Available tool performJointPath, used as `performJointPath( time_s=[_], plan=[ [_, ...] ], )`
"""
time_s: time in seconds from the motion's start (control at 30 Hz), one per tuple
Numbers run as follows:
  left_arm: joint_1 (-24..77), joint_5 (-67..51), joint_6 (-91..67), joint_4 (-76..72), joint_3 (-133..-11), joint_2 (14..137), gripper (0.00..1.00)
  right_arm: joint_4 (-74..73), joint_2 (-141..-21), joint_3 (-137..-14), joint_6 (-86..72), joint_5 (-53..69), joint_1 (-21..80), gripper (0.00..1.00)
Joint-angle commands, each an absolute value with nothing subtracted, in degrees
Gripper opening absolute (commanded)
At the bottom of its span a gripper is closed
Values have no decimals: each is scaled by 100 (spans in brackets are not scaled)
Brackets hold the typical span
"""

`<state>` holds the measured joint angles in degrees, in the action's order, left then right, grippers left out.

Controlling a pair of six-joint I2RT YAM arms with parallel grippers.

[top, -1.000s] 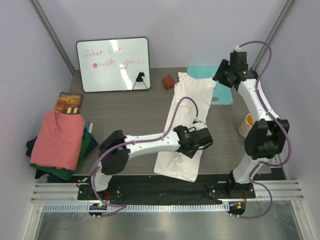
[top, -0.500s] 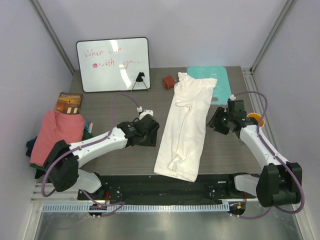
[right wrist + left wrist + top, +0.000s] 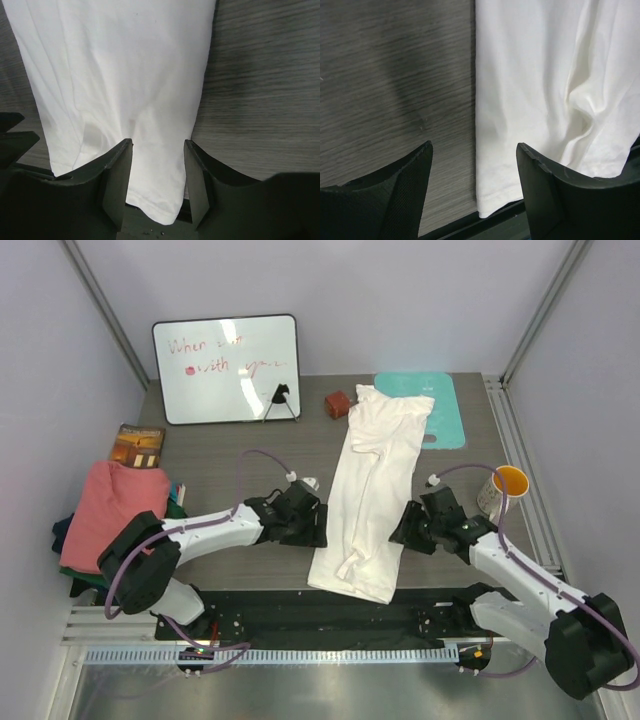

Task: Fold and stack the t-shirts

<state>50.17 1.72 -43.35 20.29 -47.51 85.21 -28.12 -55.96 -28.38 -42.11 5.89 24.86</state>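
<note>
A white t-shirt (image 3: 370, 495), folded into a long narrow strip, runs down the middle of the table to its near edge. My left gripper (image 3: 312, 530) hangs open over its near left edge (image 3: 485, 165); my right gripper (image 3: 402, 532) hangs open over its near right corner (image 3: 157, 195). Neither holds cloth. In the left wrist view the gripper (image 3: 474, 155) straddles the hem's left border; in the right wrist view the gripper (image 3: 157, 150) has white cloth below its gap. A salmon-pink shirt (image 3: 110, 515) tops a pile with dark green (image 3: 172, 530) and navy (image 3: 62, 532) ones at the left.
A whiteboard (image 3: 226, 368) stands at the back left, with a small brown block (image 3: 337, 403) beside the shirt's collar. A teal mat (image 3: 432, 405) lies at the back right. An orange-lined cup (image 3: 499, 490) stands at the right edge. A book (image 3: 137, 445) lies behind the pile.
Both arms have swung in from apart and come down to the shirt's near end, the left on its left side, the right on its right. The shirt has not moved.
</note>
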Motion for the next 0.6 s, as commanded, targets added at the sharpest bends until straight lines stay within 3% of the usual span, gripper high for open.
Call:
performJointPath(
  time_s=[0.0,0.57],
  plan=[
    [5019,-377,-4570,1407,-4404,8455,68,-2996,-5037,-2786,-4754,45,2873,52],
    [5019,-580,-4614,1125,-4025,8631,67,-3542,-5309,-2250,-5967,-1028,4412,53]
  ],
)
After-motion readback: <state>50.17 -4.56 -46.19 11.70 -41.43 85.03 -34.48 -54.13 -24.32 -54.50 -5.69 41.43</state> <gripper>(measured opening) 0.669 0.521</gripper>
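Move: The t-shirt's near-left hem corner lies about 9 cm back from the left hand, 1 cm to its left and some 4 cm below. Its near-right corner is roughly 12 cm back from the right hand, 4 cm left and 5 cm below. The crumpled fold between them sits around 5 cm back and 8 cm right of the left hand, at table height; the mug stands some 9 cm ahead and 19 cm right of the right hand, about level in height. The t-shirt's right edge, near the hem, is what the right hand comes to straddle: it draws back about 5 cm towards the near-right corner, sinking some 3 cm after a tiny rise and rolling its left side slightly down. The left hand eases back and down by 2 cm or less, then creeps a centimetre right over the left edge with a slight roll. Both grippers stay open. ##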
